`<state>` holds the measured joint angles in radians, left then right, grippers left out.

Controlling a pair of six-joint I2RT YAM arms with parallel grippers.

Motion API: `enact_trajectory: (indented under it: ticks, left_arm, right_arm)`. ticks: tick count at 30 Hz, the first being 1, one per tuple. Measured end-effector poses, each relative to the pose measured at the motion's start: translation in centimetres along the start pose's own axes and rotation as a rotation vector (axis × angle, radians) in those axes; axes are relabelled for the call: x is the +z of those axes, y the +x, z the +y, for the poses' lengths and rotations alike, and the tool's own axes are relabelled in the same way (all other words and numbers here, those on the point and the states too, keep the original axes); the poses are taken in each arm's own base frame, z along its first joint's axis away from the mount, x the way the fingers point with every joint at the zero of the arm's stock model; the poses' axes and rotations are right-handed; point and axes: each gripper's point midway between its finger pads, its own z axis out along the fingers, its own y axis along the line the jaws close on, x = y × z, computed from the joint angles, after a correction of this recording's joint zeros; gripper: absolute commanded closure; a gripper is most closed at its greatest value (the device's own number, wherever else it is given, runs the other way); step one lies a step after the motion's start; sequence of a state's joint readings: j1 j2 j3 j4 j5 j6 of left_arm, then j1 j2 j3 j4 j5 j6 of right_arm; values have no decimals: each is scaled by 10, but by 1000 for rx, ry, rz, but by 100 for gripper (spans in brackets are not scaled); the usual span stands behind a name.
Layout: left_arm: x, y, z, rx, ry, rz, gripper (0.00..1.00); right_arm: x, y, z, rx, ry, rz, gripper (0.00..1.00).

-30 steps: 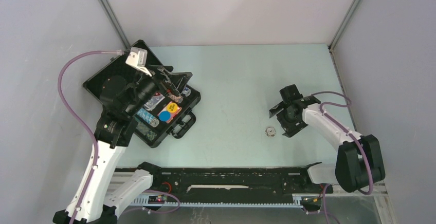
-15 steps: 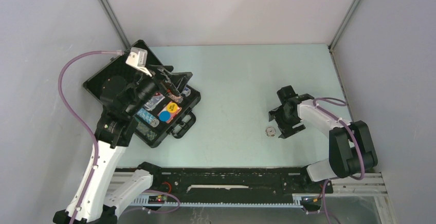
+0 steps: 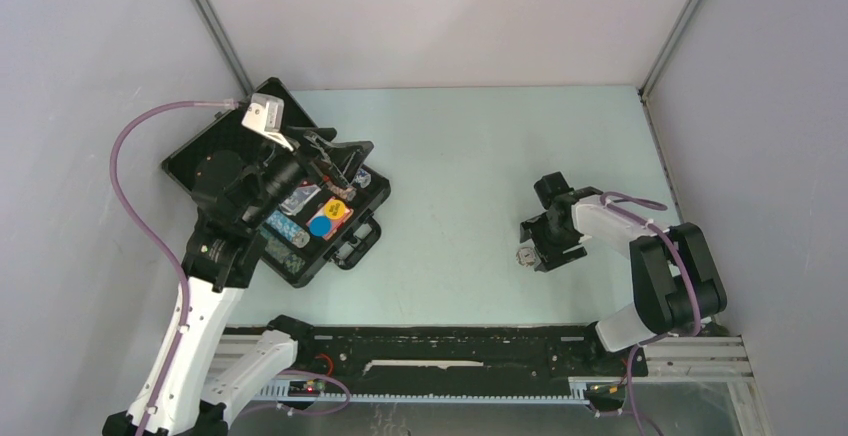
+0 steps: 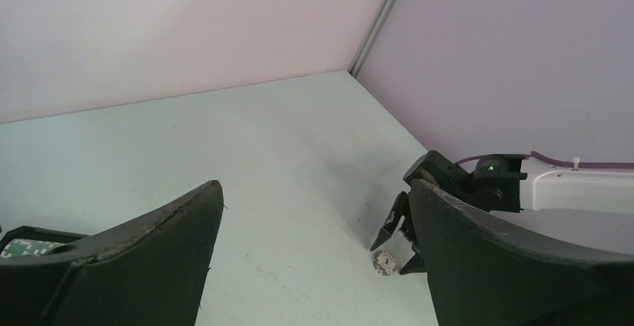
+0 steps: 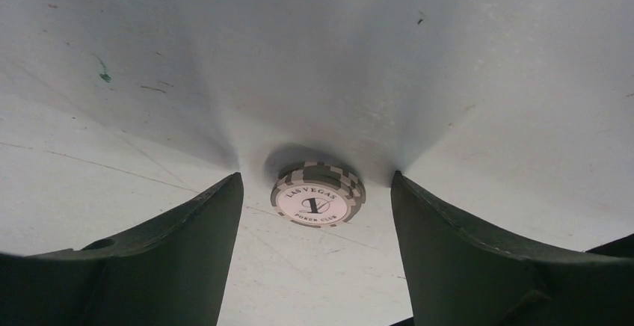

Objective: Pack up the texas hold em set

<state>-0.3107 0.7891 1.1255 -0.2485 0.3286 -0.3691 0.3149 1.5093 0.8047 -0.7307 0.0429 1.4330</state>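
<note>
The black hinged briefcase (image 3: 212, 146) lies open at the table's left with coloured pieces (image 3: 322, 220) in its foam tray. My left gripper (image 3: 338, 161) hangs open above the tray's far edge, nothing between its fingers (image 4: 172, 244). A small stack of grey-and-white poker chips (image 5: 318, 194) marked "Las Vegas Poker Club" lies on the table at right (image 3: 524, 255). My right gripper (image 5: 315, 179) is low over the table and open. One finger stands on each side of the stack, a gap left on both sides. The left wrist view shows the same chips (image 4: 385, 263) between those fingers.
The briefcase handle (image 3: 360, 241) sticks out toward the table's middle. Grey walls close the table at the back and sides. A black rail (image 3: 450, 346) runs along the near edge by the arm bases.
My right gripper has slid left and come down round the chip stack, its jaws narrowing. The left arm has not moved.
</note>
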Motion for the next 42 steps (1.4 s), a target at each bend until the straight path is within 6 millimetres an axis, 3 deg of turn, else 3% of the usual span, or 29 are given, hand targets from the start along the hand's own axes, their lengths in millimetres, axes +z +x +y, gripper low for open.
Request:
enact_trajectory:
  ticks: [17,26,42]
  left_arm:
    - [0,0,0,-9,-1,1,0]
    - [0,5,4,-12,-17,6,0]
    - [-2,4,4,-10,-16,1,0]
  right_arm:
    - [2,5,0,-22,28,-3,23]
    - [5,10,6,-78,114,-13,30]
    - [6,15,13,-94,103,-41,57]
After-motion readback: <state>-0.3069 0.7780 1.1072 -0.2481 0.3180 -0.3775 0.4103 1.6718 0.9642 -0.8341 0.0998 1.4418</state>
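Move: The short stack of poker chips sits almost between the right hand's open fingertips, about 1 cm to the hand's left, level with it fore and aft, and about 1 cm below; the table around it is bare. From the idle left hand, held high by the case, the stack lies roughly 30 cm to the right, about 1 cm back and some 41 cm below. The right hand's fingertips close onto opposite rims of the chip stack and pinch it, the gap shrinking from wide to about half open and the grip effort rising at the end. Meanwhile the hand eases about 2 cm left, with a little forward drift, still low over the table and pointing down, its wrist tilting and turning only some 5 degrees. ##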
